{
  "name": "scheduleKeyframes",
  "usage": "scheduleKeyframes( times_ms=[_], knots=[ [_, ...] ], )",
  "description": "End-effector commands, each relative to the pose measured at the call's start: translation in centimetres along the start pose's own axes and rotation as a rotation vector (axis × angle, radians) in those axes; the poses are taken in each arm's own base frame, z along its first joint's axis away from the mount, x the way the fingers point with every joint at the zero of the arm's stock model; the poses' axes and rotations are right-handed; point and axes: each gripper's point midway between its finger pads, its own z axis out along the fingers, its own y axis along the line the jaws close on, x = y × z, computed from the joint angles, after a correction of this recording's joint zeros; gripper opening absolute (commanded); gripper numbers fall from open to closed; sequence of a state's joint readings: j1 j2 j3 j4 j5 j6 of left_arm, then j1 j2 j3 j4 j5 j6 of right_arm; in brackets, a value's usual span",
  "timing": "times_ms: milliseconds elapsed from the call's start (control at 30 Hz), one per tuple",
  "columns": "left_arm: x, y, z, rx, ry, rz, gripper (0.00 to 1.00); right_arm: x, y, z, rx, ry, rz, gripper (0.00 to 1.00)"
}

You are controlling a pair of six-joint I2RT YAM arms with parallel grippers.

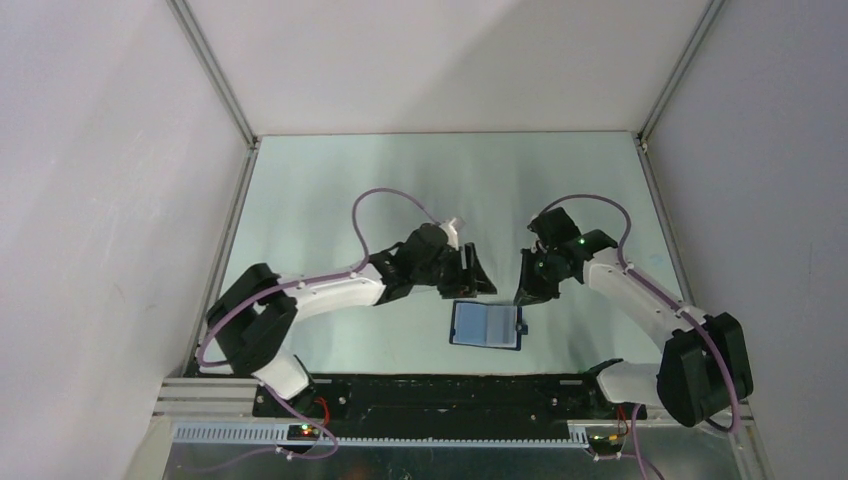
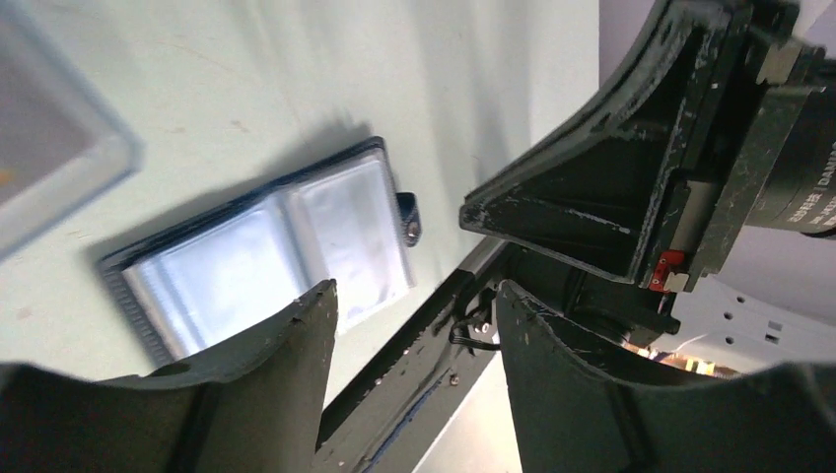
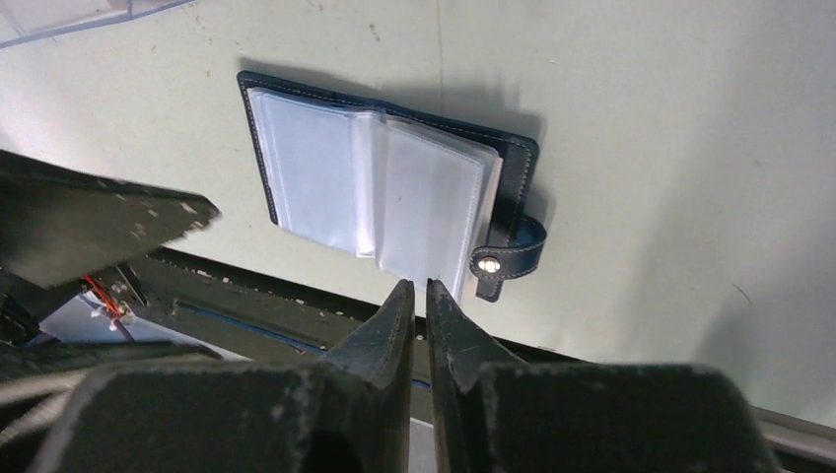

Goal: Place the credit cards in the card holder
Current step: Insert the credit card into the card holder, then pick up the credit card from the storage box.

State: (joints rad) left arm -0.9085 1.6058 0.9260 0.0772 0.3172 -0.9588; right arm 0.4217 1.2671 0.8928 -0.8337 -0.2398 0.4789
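Observation:
The card holder lies open near the table's front edge, dark navy with clear inner sleeves and a snap strap on its right. My left gripper hovers open just behind it, with nothing between its fingers. My right gripper sits at the holder's right end. Its jaws are all but closed, with their tips above the holder's back right corner and nothing visible between them. A pale see-through rectangle, seemingly a clear plastic box, lies on the table beside the holder. Only its corner shows.
The black base rail runs along the table's near edge just in front of the holder. White enclosure walls with metal posts surround the pale green table.

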Motion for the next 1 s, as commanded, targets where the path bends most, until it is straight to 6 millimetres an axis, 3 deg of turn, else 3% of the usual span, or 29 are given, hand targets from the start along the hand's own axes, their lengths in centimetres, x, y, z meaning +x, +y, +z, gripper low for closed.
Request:
scheduleKeyframes(
  times_ms=[0, 33, 100, 167, 233, 467, 667, 967],
  knots=[
    [-3.1, 1.8, -2.9, -0.035, -0.120, 0.005, 0.64, -1.6, 2.5, 0.0, -0.077, -0.034, -0.021, 0.14],
    [-3.7, 1.9, -3.7, -0.037, -0.142, 0.004, 0.64, -1.7, 2.7, 0.3, -0.080, -0.027, -0.023, 0.18],
    [-5.3, 4.1, -5.1, -0.090, -0.187, -0.018, 0.63, -2.3, 3.3, 0.5, -0.086, -0.025, -0.032, 0.23],
    [-5.6, 6.6, -6.4, -0.175, -0.183, -0.035, 0.61, -3.4, 4.3, 0.6, -0.106, -0.035, -0.049, 0.28],
    [-6.6, 8.0, -7.3, -0.220, -0.202, -0.040, 0.59, -4.3, 5.2, 0.9, -0.128, -0.034, -0.058, 0.30],
    [-9.5, 10.6, -8.5, -0.298, -0.227, -0.049, 0.57, -7.4, 8.7, 2.7, -0.232, 0.008, -0.070, 0.32],
    [-10.7, 11.3, -6.7, -0.300, -0.175, -0.060, 0.50, -10.0, 11.2, 4.3, -0.304, 0.037, -0.067, 0.34],
    [-10.6, 12.3, -3.8, -0.298, -0.099, -0.088, 0.42, -10.8, 11.2, 7.4, -0.284, 0.103, -0.064, 0.33]
  ],
)
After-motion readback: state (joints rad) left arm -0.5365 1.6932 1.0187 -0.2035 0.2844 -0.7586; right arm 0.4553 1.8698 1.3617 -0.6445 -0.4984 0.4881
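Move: The credit cards, lying in the right end of the clear box, are about 14 cm ahead of the left hand, 9 cm to its left and some 10 cm below. From the right hand they lie about 14 cm ahead, 14 cm left and 8 cm lower. The open card holder is 15 cm nearer the base than the cards and about 8 cm to their right; the box's middle is some 6 cm left of the cards and 1 cm nearer. Both hands leave the open card holder for the cards in the clear box: the left travels forward and left together, roughly 12 cm each way, then sinks towards the near-left part of the stack, turning counter-clockwise while its fingers tip steeper and narrow without shutting. The right hand, empty, goes forward and left some 11 cm each way at nearly level height to the box's right end, its fingers parting from nearly shut to about a third open and tilting 15 degrees further to the left. ##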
